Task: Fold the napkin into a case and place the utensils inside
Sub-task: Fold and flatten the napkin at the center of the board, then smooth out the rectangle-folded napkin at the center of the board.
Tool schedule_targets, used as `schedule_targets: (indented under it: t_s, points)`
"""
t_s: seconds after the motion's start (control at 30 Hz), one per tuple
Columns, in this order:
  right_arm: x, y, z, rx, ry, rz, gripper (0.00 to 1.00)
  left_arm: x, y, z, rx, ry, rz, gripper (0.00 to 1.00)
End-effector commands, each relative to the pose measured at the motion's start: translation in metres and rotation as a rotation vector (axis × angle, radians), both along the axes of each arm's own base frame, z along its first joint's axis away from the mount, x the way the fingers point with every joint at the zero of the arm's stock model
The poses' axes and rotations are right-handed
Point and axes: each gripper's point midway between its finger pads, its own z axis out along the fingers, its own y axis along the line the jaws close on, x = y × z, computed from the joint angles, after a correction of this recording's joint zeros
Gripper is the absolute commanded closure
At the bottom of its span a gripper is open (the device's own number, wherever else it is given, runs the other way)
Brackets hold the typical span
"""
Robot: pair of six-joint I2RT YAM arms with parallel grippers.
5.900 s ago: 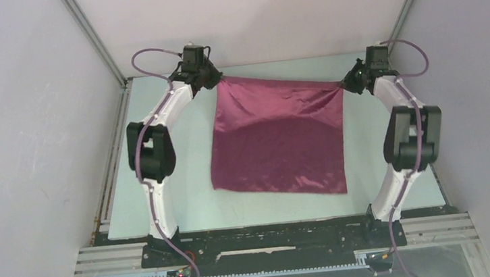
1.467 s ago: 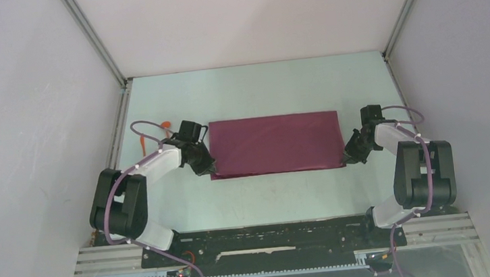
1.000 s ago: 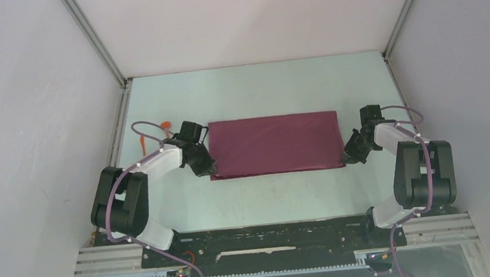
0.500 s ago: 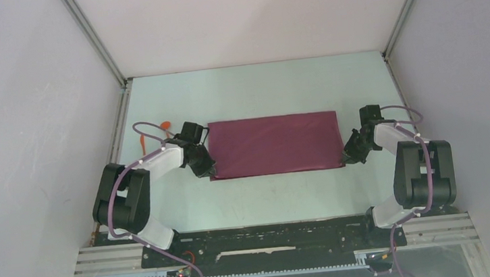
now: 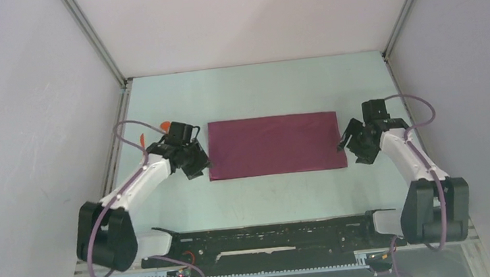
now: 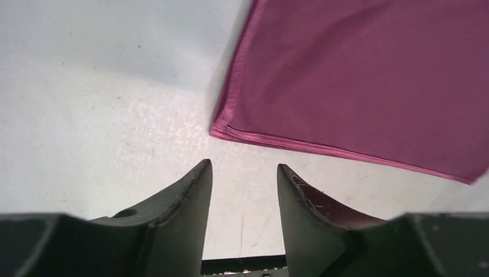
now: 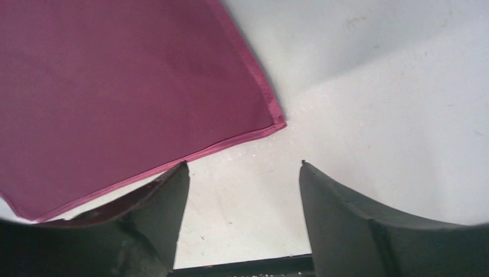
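The maroon napkin [image 5: 273,144] lies flat on the table, folded in half into a wide rectangle; no narrow case is in view. My left gripper [image 5: 195,161] hovers open just off its near left corner [image 6: 219,129], nothing between the fingers [image 6: 193,193]. My right gripper [image 5: 349,144] is open beside the near right corner [image 7: 281,123], also holding nothing. In the wrist views the cloth [image 6: 357,75] [image 7: 127,86] shows doubled hems along its near edge. The orange utensils [image 5: 166,125] peek out behind the left arm, mostly hidden.
The pale table [image 5: 268,197] is walled by grey panels left, right and back. The black base rail [image 5: 272,234] runs along the near edge. A purple cable [image 5: 123,130] loops over the left arm.
Both grippers have opened and let go of the napkin's near corners, then drawn slightly back and up. The arms' elbows have swung toward the base rail. The napkin stays flat.
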Motion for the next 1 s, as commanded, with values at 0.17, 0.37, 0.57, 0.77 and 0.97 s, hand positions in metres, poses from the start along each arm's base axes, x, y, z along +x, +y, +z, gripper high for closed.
schedule_targets:
  t_s: [0.17,0.37,0.57,0.77,0.97]
  points:
    - [0.035,0.043,0.029,0.191,-0.163,0.19,0.08,0.019,-0.065,0.028,-0.307,-0.098,-0.185,0.49]
    - [0.042,0.043,-0.007,0.306,-0.152,0.182,0.02,0.037,-0.06,-0.018,-0.269,-0.084,-0.138,0.46]
    - [0.037,0.038,-0.024,0.327,-0.116,0.135,0.02,0.03,-0.046,-0.043,-0.221,-0.077,-0.094,0.45]
    - [0.077,0.047,0.037,0.292,-0.344,0.18,0.0,0.076,-0.052,0.036,-0.241,-0.307,-0.115,0.27]
    - [0.159,0.065,0.061,0.491,-0.506,0.196,0.0,0.159,-0.088,0.089,-0.516,-0.466,-0.051,0.26]
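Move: The folded napkin's middle lies about 12 cm ahead of the left hand, 24 cm to its right and 5 cm below. From that hand the near left corner is only some 1 cm ahead, 1 cm right and 5 cm down, and the spoon lies about 17 cm ahead and 12 cm left at table height. From the right hand the napkin's middle is about 12 cm ahead, 23 cm left and 6 cm below, its near right corner 1 cm ahead, straight below in line. Up and inward first, both hands arc some 4–5 cm in over the napkin's ends, sink close to the cloth just inside its near corners, then lift again and sweep forward above it, ending about 10 cm farther out than they began. The fingers hold nothing and open wider, the wrists swinging the fingertips forward and inward some 20 degrees. ##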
